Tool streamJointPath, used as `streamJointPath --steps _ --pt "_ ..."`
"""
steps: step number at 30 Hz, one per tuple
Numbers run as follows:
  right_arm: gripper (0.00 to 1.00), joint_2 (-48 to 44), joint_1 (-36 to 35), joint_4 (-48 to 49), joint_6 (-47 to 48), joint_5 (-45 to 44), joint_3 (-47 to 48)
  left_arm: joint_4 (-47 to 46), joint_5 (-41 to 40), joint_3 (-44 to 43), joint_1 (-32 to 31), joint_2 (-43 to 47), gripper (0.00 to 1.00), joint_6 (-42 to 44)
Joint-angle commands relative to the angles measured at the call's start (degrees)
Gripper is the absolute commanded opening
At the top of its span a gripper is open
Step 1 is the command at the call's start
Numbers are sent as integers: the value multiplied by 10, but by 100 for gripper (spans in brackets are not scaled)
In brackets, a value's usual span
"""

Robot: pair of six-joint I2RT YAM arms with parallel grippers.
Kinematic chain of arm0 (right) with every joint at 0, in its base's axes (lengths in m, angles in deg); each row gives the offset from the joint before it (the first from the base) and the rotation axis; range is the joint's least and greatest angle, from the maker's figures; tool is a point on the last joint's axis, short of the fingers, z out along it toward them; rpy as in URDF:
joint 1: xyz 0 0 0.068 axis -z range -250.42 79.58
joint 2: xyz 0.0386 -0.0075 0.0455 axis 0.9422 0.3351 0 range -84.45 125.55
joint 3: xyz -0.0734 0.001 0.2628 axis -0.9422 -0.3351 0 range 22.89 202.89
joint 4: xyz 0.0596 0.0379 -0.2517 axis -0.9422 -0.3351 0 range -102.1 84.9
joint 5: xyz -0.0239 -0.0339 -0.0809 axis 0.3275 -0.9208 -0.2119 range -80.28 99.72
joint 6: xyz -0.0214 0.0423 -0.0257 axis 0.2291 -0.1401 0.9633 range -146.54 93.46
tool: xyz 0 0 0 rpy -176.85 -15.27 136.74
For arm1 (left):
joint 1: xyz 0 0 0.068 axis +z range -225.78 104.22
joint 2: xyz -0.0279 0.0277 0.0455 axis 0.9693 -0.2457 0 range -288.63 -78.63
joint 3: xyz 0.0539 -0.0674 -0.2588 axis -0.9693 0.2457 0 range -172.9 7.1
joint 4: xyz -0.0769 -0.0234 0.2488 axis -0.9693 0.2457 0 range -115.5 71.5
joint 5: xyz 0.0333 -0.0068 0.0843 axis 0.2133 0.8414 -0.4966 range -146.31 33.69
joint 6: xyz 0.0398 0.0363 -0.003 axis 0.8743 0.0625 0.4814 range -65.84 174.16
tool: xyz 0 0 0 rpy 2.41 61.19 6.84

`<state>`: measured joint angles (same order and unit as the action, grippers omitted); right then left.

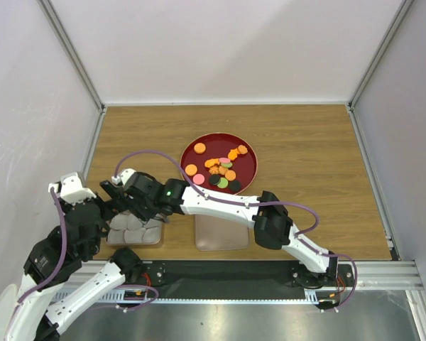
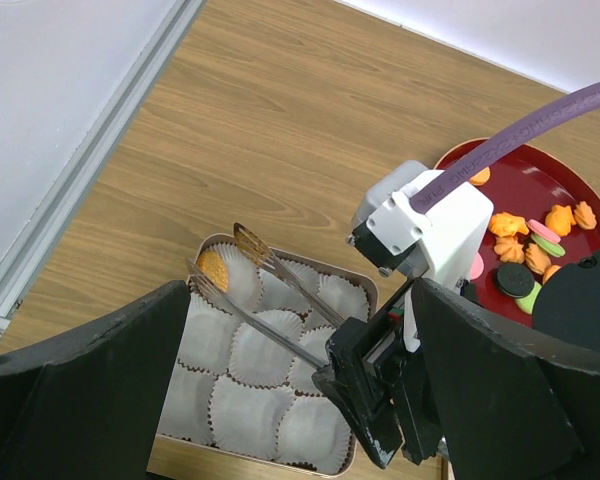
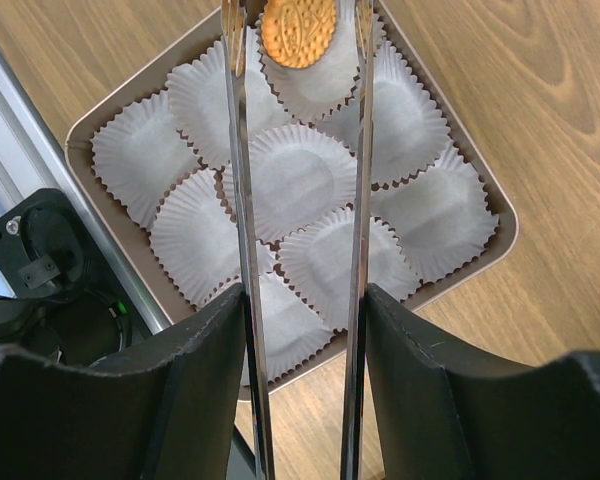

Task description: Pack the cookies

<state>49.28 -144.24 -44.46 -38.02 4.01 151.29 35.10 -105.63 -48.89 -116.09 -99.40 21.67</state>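
Several cookies [image 1: 220, 169], mostly orange with a few pink, green and dark ones, lie on the red plate [image 1: 250, 153]. One orange cookie [image 3: 298, 32] rests in a corner paper cup of the tin [image 3: 500, 215], also visible as the cookie [image 2: 212, 267] in the left wrist view. My right gripper [image 3: 305, 300] is shut on metal tongs [image 3: 242, 200]. The tong tips stand apart on either side of that cookie without touching it. My left gripper [image 2: 300, 290] hangs open above the tin with nothing in it.
The tin [image 1: 135, 231] of white paper cups sits at the near left of the wooden table. A pinkish-brown rounded-square lid [image 1: 221, 233] lies to its right, below the plate. The right arm [image 1: 220, 206] reaches across above the lid. Walls close in both sides.
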Motion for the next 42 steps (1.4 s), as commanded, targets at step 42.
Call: streamJointPath --steps 42 --pt "52 -327 155 31 -72 -128 -423 -105 85 62 2 30 100 20"
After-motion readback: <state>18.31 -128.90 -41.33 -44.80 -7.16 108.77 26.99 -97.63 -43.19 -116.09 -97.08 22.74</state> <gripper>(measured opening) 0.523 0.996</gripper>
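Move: The pink cookie on the near-left part of the red plate lies some 17 cm ahead of the right hand, which holds the tongs, and 15 cm to its right, about 8 cm lower. The round orange cookie is 3 cm left of the pink one and 4 cm farther out. The cookie already in the tray lies about 7 cm ahead of the right hand and 12 cm left. From the empty left hand the pink cookie is roughly 18 cm ahead, 23 cm right and 21 cm lower. The cookie in the tray's far-left cup is left behind as the right hand, still gripping the half-open tongs, lifts them about 5 cm, then swings right and forward towards the cookies on the plate's left side, sinking back to its starting height and turning clockwise some 30 degrees. The tongs stay open. The empty left hand drifts a few centimetres right, fingers wide open. ##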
